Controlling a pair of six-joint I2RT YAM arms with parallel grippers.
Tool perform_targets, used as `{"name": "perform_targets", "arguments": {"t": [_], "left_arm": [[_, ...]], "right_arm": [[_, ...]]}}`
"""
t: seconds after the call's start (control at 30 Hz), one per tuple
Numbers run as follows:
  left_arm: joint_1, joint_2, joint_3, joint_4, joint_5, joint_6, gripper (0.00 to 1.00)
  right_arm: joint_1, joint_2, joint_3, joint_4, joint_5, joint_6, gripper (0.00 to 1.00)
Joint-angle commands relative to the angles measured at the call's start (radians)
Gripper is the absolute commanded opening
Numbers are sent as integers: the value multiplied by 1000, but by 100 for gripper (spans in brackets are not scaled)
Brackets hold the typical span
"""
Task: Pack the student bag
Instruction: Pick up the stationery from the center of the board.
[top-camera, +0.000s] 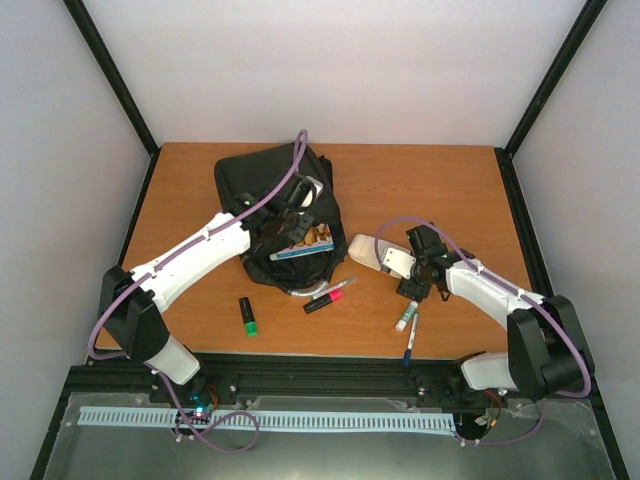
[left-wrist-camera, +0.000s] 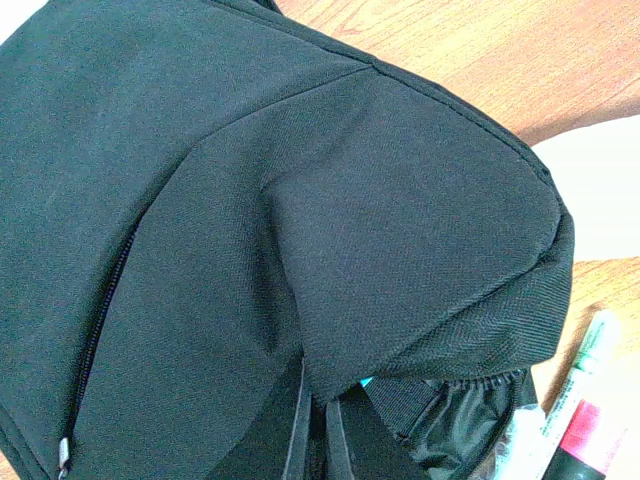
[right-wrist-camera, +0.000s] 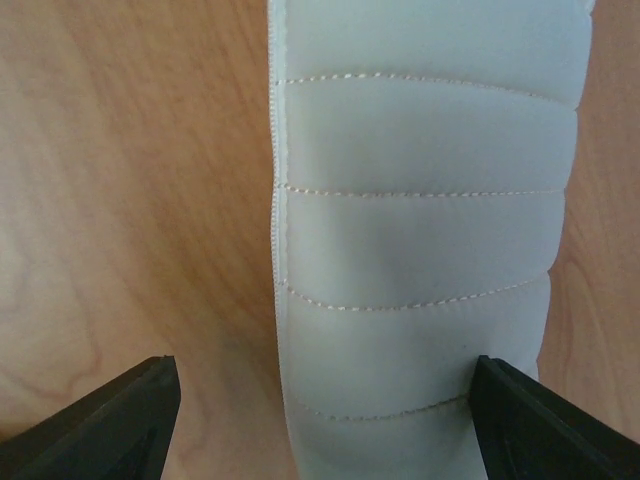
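Note:
The student bag (top-camera: 262, 185), a large black fabric backpack, lies at the back middle of the table with its mouth open toward me and a book (top-camera: 305, 240) showing inside. My left gripper (top-camera: 283, 228) is shut on a fold of the student bag (left-wrist-camera: 250, 200) at the mouth's edge, the fabric pinched at my left gripper (left-wrist-camera: 318, 412). My right gripper (top-camera: 402, 268) stands open over the near end of a white quilted pencil pouch (top-camera: 366, 250). In the right wrist view the pouch (right-wrist-camera: 420, 200) lies between the fingers (right-wrist-camera: 545, 425); the right one touches its edge, the left stands apart.
On the wooden table (top-camera: 430, 190) near the bag's mouth lie a red marker (top-camera: 325, 298) and a green-capped black marker (top-camera: 247, 315). A white marker (top-camera: 405, 318) and a blue pen (top-camera: 411, 340) lie by the right arm. Black frame posts stand at the table's back corners.

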Motion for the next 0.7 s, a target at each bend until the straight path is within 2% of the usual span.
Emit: {"name": "perform_targets", "arguments": {"t": [0.0, 0.2, 0.33, 0.53, 0.67], "left_arm": [[-1, -10, 53, 41, 26, -24, 1], [0, -12, 55, 41, 28, -23, 2], [0, -13, 54, 40, 28, -23, 1], [0, -18, 56, 40, 29, -23, 2], [-1, -24, 55, 41, 26, -23, 2]], "right_arm": [[21, 50, -12, 125, 103, -28, 81], [21, 159, 8, 200, 153, -14, 73], [15, 209, 34, 264, 203, 6, 64], [-26, 256, 112, 270, 190, 22, 37], [-54, 238, 172, 199, 140, 47, 27]]}}
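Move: The cream pencil case lies just under the right hand, its middle about 3 cm ahead, 5 cm to the left and 2 cm below, with the hand near its right end. The white tube is some 13 cm back, straight behind the hand; the pink-capped marker is about 9 cm back and 23 cm left; the backpack is some 14 cm ahead and 34 cm left. From the left hand, the case is roughly 6 cm back, 23 cm right and 18 cm below. Forward goes the right hand, about 8 cm across the pencil case's right end, dipping some 2 cm on the way and then rising most of that again. Its wide-open fingers close across the case's width and pinch the soft fabric, while they tilt about 10 degrees to point more forward and the hand turns slightly clockwise. ##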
